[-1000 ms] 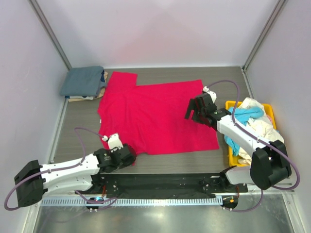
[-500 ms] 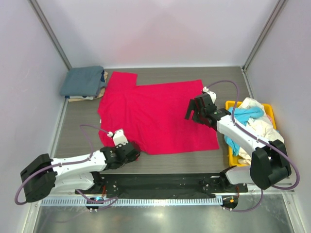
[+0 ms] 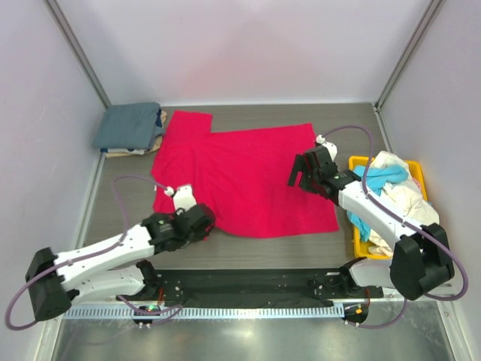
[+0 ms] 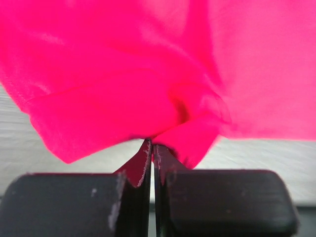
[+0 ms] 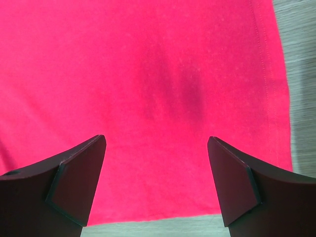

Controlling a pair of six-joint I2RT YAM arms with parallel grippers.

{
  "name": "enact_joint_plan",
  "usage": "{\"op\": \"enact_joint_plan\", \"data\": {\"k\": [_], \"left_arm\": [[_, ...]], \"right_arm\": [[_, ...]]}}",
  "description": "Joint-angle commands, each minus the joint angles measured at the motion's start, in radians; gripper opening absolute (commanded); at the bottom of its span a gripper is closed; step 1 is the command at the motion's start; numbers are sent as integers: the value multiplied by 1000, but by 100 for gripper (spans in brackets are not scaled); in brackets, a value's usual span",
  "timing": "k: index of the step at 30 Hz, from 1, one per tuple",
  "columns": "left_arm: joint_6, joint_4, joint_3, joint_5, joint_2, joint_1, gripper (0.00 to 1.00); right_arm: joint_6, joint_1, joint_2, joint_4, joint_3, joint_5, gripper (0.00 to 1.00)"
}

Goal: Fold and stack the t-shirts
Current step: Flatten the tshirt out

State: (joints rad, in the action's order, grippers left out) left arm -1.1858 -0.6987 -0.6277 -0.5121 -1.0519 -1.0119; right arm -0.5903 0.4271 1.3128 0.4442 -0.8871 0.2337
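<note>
A bright red-pink t-shirt (image 3: 240,177) lies spread flat in the middle of the table. My left gripper (image 3: 201,222) is at its near left corner, shut on the cloth; in the left wrist view the bunched red-pink t-shirt (image 4: 148,84) rises from the closed tips of my left gripper (image 4: 152,144). My right gripper (image 3: 298,174) hovers open over the shirt's right side, and the right wrist view shows the red-pink t-shirt (image 5: 153,74) under the wide-apart fingers of my right gripper (image 5: 155,143). A folded slate blue-grey t-shirt (image 3: 128,125) tops a stack at the back left, with a tan one (image 3: 159,118) under it.
A yellow bin (image 3: 358,163) at the right edge holds a heap of cyan (image 3: 380,177) and cream-white (image 3: 404,197) shirts. Grey walls close the table on three sides. A black rail (image 3: 248,282) with the arm bases runs along the near edge.
My left gripper has closed on the cloth at the shirt's near left corner and risen. The right arm has barely moved.
</note>
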Motion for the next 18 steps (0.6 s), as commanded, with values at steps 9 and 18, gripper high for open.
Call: {"op": "enact_joint_plan", "data": {"k": [9,18], "left_arm": [[28,-565,-270,126,240,-2,0],[78,-630,-236,164,239,-2,1]], "right_arm": [[-166,-1,-213,247,94,113,91],[-344,31,-365,340,282,38,91]]}}
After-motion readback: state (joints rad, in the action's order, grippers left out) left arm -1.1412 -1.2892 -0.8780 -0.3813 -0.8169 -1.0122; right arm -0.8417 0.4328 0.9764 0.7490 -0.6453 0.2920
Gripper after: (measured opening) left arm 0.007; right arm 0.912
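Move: The near sleeve is already pinched in the left hand; the bare strip by the near table edge where it is being taken lies about 9 cm back, 7 cm left and 6 cm below that hand, with the shirt's body some 13 cm ahead and 10 cm right. The shirt's near hem corner lies roughly 15 cm back, 12 cm right and 10 cm below the open right hand; the far hem corner is 14 cm ahead and 5 cm right, the yellow basket 8 cm back and 28 cm right. The t-shirt's near sleeve, kept in the left fingers' pinch, is lifted some 9 cm, then drawn back and left about 6 cm each way towards the near table edge, easing down slightly at the end. Meanwhile the near hem corner is approached by the right hand, wide open and touching nothing: after a small rise it swings back about 11 cm and right 5 cm, sinking late, tipping down and turning some 15 degrees clockwise. ##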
